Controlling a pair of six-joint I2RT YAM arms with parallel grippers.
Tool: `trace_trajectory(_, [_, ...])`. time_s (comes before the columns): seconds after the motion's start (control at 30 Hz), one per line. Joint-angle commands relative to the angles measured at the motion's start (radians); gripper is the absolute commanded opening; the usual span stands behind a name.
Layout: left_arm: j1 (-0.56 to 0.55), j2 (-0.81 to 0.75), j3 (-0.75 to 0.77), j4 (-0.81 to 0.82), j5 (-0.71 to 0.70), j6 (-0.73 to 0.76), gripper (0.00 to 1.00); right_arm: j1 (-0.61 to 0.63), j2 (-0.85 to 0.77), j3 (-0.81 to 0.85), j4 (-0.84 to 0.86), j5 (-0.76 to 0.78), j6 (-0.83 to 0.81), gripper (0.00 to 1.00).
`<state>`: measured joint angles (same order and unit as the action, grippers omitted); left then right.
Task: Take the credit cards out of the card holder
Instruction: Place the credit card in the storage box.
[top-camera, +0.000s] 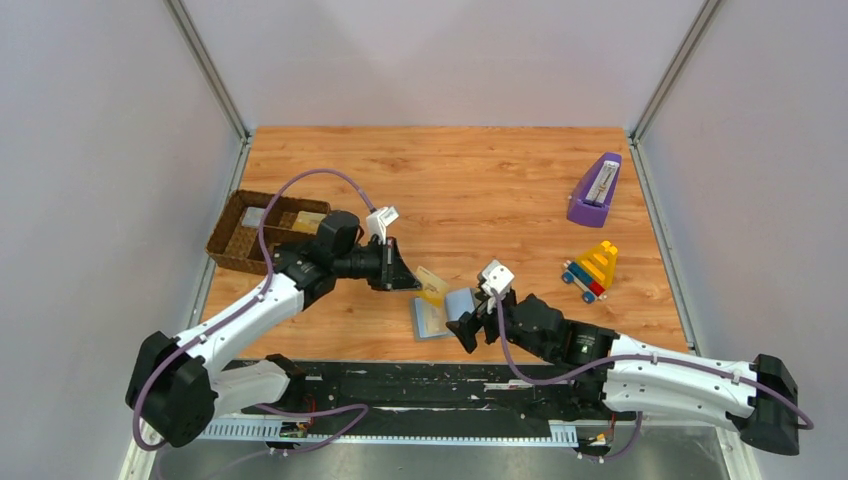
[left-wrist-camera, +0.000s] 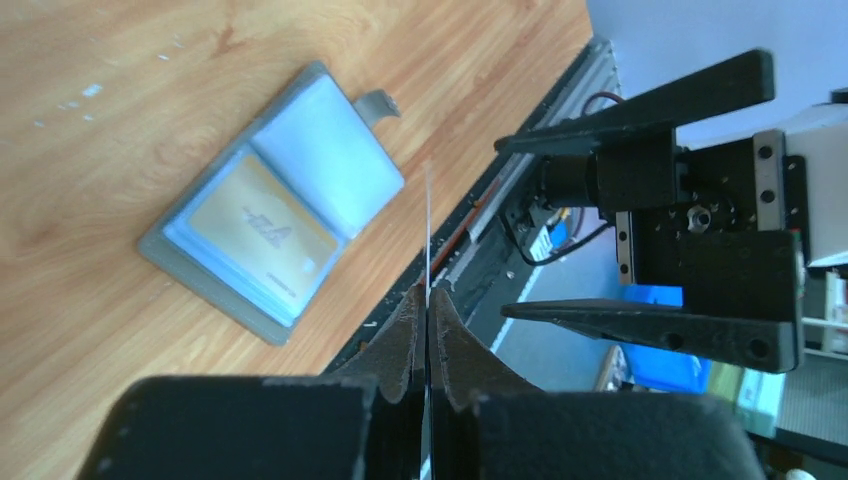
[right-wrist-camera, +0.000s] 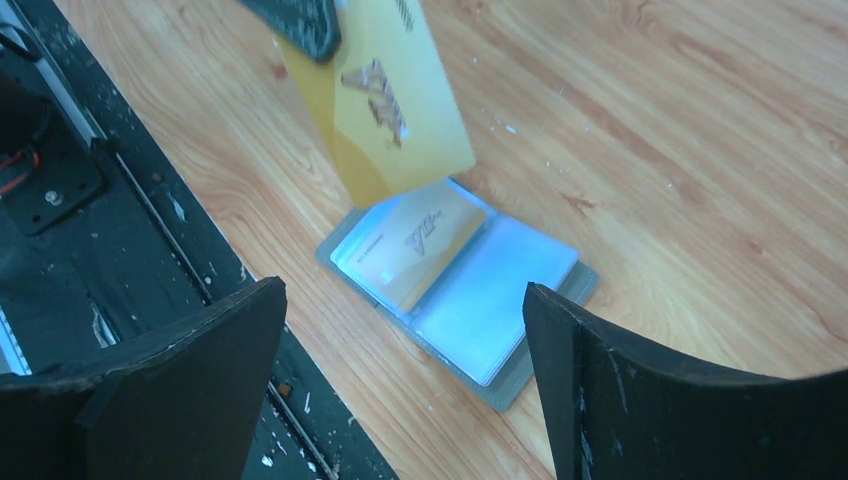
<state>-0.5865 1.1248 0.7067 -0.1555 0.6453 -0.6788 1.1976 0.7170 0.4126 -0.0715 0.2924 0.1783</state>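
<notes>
The card holder (top-camera: 437, 318) lies open near the table's front edge, grey outside and pale blue inside (left-wrist-camera: 275, 200) (right-wrist-camera: 470, 300). One gold credit card (right-wrist-camera: 425, 243) sits in one of its pockets (left-wrist-camera: 262, 232). My left gripper (top-camera: 410, 280) is shut on a second gold credit card (top-camera: 432, 287), held up over the holder (right-wrist-camera: 385, 100). In the left wrist view this card (left-wrist-camera: 428, 225) shows edge-on between the closed left gripper (left-wrist-camera: 428, 292). My right gripper (top-camera: 478, 318) stands open just right of the holder, and in its own view the right gripper (right-wrist-camera: 400, 290) has nothing between its fingers.
A brown woven tray (top-camera: 240, 240) stands at the left behind my left arm. A purple wedge-shaped object (top-camera: 595, 190) and a colourful toy (top-camera: 592, 270) sit at the right. A black strip (top-camera: 400, 385) runs along the table's near edge.
</notes>
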Motion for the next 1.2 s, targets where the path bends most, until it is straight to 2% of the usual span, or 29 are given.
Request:
trace_trajectory(0.0, [0.065, -0.037, 0.114, -0.184, -0.033, 0.132, 0.0, -0.004, 0.054, 0.069, -0.007, -0.062, 0.01, 0.91])
trace_trajectory(0.13, [0.225, -0.049, 0.195, -0.29, 0.028, 0.227, 0.0, -0.004, 0.108, 0.101, 0.001, -0.094, 0.041, 0.91])
trace_trajectory(0.23, [0.404, -0.037, 0.26, -0.371, 0.069, 0.331, 0.0, -0.004, 0.149, 0.115, 0.016, -0.131, 0.056, 0.9])
trace_trajectory(0.33, [0.538, 0.023, 0.351, -0.465, 0.096, 0.411, 0.0, -0.004, 0.174, 0.128, 0.022, -0.182, 0.052, 0.9])
trace_trajectory(0.43, [0.709, 0.079, 0.405, -0.477, 0.123, 0.447, 0.0, -0.004, 0.174, 0.127, 0.023, -0.184, 0.029, 0.9])
trace_trajectory(0.63, [0.943, 0.231, 0.511, -0.469, 0.227, 0.54, 0.0, -0.006, 0.142, 0.123, 0.002, -0.152, 0.038, 0.91])
trace_trajectory(0.73, [0.991, 0.31, 0.555, -0.499, 0.219, 0.654, 0.0, -0.006, 0.134, 0.123, 0.004, -0.179, 0.05, 0.91])
trace_trajectory(0.93, [0.995, 0.495, 0.651, -0.592, 0.196, 0.79, 0.0, -0.007, 0.146, 0.121, 0.006, -0.205, 0.037, 0.91])
trace_trajectory(1.03, [0.993, 0.606, 0.705, -0.682, 0.191, 0.83, 0.0, -0.01, 0.148, 0.121, 0.007, -0.181, 0.024, 0.92])
trace_trajectory(1.17, [0.993, 0.664, 0.73, -0.674, 0.171, 0.829, 0.0, -0.016, 0.157, 0.128, 0.012, -0.158, 0.01, 0.92])
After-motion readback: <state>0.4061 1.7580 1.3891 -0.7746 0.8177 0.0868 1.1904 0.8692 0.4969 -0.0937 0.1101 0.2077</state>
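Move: The left hand already pinches a gold credit card; the box's far-right compartment, with other gold cards in it, lies about 19 cm ahead and 26 cm to its left, some 12 cm lower. The compartment with the grey card is about 14 cm left of that one, and the dark-card compartment some 9 cm nearer. The card holder lies about 8 cm back and 8 cm right of the left hand. From the right hand, the gold-card compartment is roughly 29 cm ahead and 38 cm left. Keeping its pinch on the gold card, the left hand sweeps about 30 cm left and 20 cm forward, away from the card holder and towards the far-right compartment of the box, rising some 6 or 7 cm on the way while the wrist swings counter-clockwise, then sinking about 9 cm over the box as that swing eases back a little, the card still between the fingers. The open, empty right hand meanwhile shifts about 3 cm left and 2 cm back beside the card holder and waits there. ##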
